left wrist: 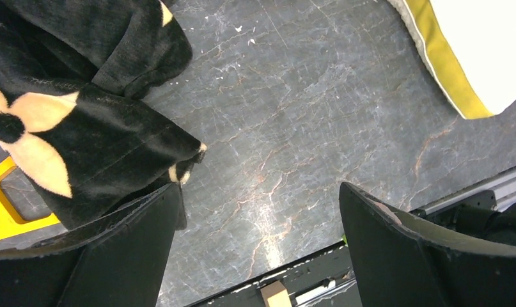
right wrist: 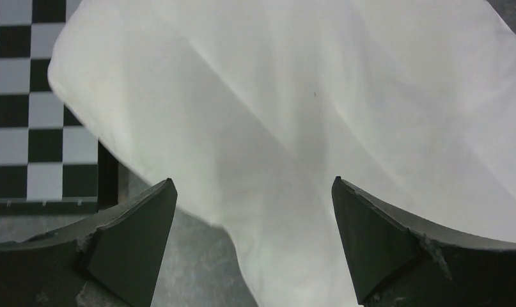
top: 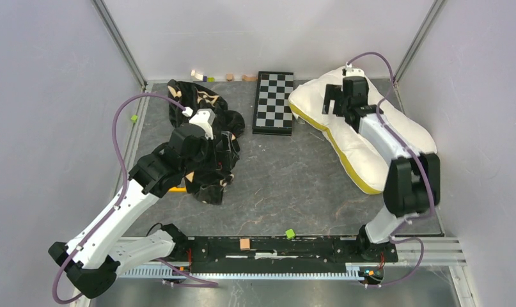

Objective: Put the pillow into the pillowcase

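The pillow [top: 360,153], plump and cream-white with a yellow side band, lies at the right of the table. My right gripper [top: 334,101] hovers over its far end. In the right wrist view that gripper [right wrist: 253,180] is open, its jaws spread above the white pillow [right wrist: 293,96] and holding nothing. The pillowcase [top: 201,102], black plush with tan flowers, lies crumpled at the left. My left gripper [top: 224,153] sits over its near part. The left wrist view shows this gripper [left wrist: 258,187] open above bare table, with the pillowcase [left wrist: 82,128] beside its left finger and a pillow [left wrist: 479,45] corner at top right.
A black-and-white checkerboard [top: 274,102] lies at the back between pillowcase and pillow. Small blocks [top: 201,77] line the back wall. A green cube [top: 290,234] and a wooden block [top: 245,244] sit by the front rail. A yellow piece [left wrist: 6,211] pokes from under the pillowcase.
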Robot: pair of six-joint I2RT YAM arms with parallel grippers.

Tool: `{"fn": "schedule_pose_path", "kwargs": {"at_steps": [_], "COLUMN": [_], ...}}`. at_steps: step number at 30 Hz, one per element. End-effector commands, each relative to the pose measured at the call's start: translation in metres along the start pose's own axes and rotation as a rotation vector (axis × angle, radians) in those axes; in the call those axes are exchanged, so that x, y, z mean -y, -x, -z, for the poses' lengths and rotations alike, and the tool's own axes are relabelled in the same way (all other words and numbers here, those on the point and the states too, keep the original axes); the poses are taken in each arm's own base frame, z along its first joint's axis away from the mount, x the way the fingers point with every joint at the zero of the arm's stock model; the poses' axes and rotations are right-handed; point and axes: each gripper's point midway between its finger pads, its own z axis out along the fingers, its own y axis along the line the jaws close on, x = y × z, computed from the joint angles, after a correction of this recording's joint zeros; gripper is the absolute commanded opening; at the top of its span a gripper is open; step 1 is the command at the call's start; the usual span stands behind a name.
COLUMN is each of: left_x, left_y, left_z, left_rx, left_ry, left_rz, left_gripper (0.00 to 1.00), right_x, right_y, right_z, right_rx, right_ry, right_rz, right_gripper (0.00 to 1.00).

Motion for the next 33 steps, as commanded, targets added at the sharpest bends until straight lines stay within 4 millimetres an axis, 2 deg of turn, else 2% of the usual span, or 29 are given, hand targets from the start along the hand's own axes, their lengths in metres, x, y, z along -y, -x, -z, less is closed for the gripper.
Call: {"fn": "schedule_pose_path", "kwargs": {"at_steps": [1,2,6,9,12,13,14,15,16,17,19,22,23,25,27,29,32,33], "left_x": [0.009,0.009,0.011,0.011,0.011,0.011,0.011,0.011,0.011,0.011,0.011,0.010,0.009,0.010,0.010,0.007,0.000,-0.003], "left_y": [0.014,0.015,0.017,0.016,0.018,0.018,0.019,0.020,0.020,0.022,0.025,0.030,0.033,0.036,0.041,0.045,0.050,0.051], "left_z": [0.008,0.008,0.005,0.001,-0.003,-0.005,-0.005,-0.006,-0.007,-0.007,-0.007,-0.006,-0.005,-0.005,-0.004,-0.005,-0.009,-0.011], "left_rx": [0.024,0.027,0.019,0.008,0.001,-0.001,0.000,0.000,-0.001,0.004,0.008,0.019,0.025,0.035,0.048,0.058,0.076,0.078], "left_ry": [-0.046,-0.047,-0.045,-0.037,-0.029,-0.027,-0.022,-0.018,-0.017,-0.014,-0.009,0.007,0.013,0.016,0.025,0.047,0.099,0.115], "left_rz": [-0.054,-0.055,-0.064,-0.067,-0.065,-0.064,-0.063,-0.063,-0.063,-0.061,-0.060,-0.050,-0.045,-0.036,-0.025,-0.021,0.004,0.019], "left_gripper": [1.00,1.00,1.00,1.00,1.00,1.00,1.00,1.00,1.00,1.00,1.00,1.00,1.00,1.00,1.00,1.00,1.00,1.00], "right_x": [-0.033,-0.042,-0.061,-0.065,-0.069,-0.075,-0.079,-0.082,-0.085,-0.090,-0.097,-0.112,-0.117,-0.132,-0.150,-0.164,-0.177,-0.176], "right_y": [0.043,0.045,0.023,0.005,-0.005,-0.007,-0.005,-0.002,0.006,0.015,0.039,0.078,0.089,0.098,0.090,0.069,0.014,-0.006], "right_z": [-0.050,-0.059,-0.090,-0.103,-0.112,-0.114,-0.116,-0.116,-0.114,-0.109,-0.092,-0.048,-0.030,0.006,0.043,0.072,0.104,0.111], "right_rx": [0.077,0.067,-0.001,-0.040,-0.053,-0.067,-0.074,-0.078,-0.068,-0.052,-0.006,0.075,0.105,0.146,0.163,0.161,0.113,0.096], "right_ry": [0.114,0.144,0.200,0.209,0.211,0.247,0.263,0.276,0.297,0.323,0.348,0.402,0.422,0.474,0.533,0.576,0.631,0.630], "right_rz": [-0.060,-0.069,-0.109,-0.115,-0.108,-0.101,-0.093,-0.085,-0.075,-0.059,-0.009,0.071,0.098,0.142,0.182,0.218,0.247,0.251], "right_gripper": [0.98,0.98,0.98,0.98,0.96,0.89,0.76,0.59,0.46,0.41,0.21,0.04,0.00,0.00,0.00,0.00,0.00,0.00]}}
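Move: Ahead of the right hand, about 8 cm out, 5 cm to its left and 9 cm lower, lies the far left part of the pillow. From the same hand the chessboard is some 26 cm to the left, 3 cm farther out and 16 cm below. The pillowcase's middle is roughly 48 cm left and 11 cm back. For the left hand, that part of the pillow lies about 32 cm ahead, 38 cm to the right and 16 cm down. Reaching forward about 9 cm and sinking 8 cm, slightly left, the open right hand comes down on the pillow's far left part and shuts its fingers on a pinch of the white cloth. It then lifts some 13 cm, swinging back and left towards the pillowcase while turning about 25 degrees counter-clockwise. The left hand, still open, eases a little forward. ##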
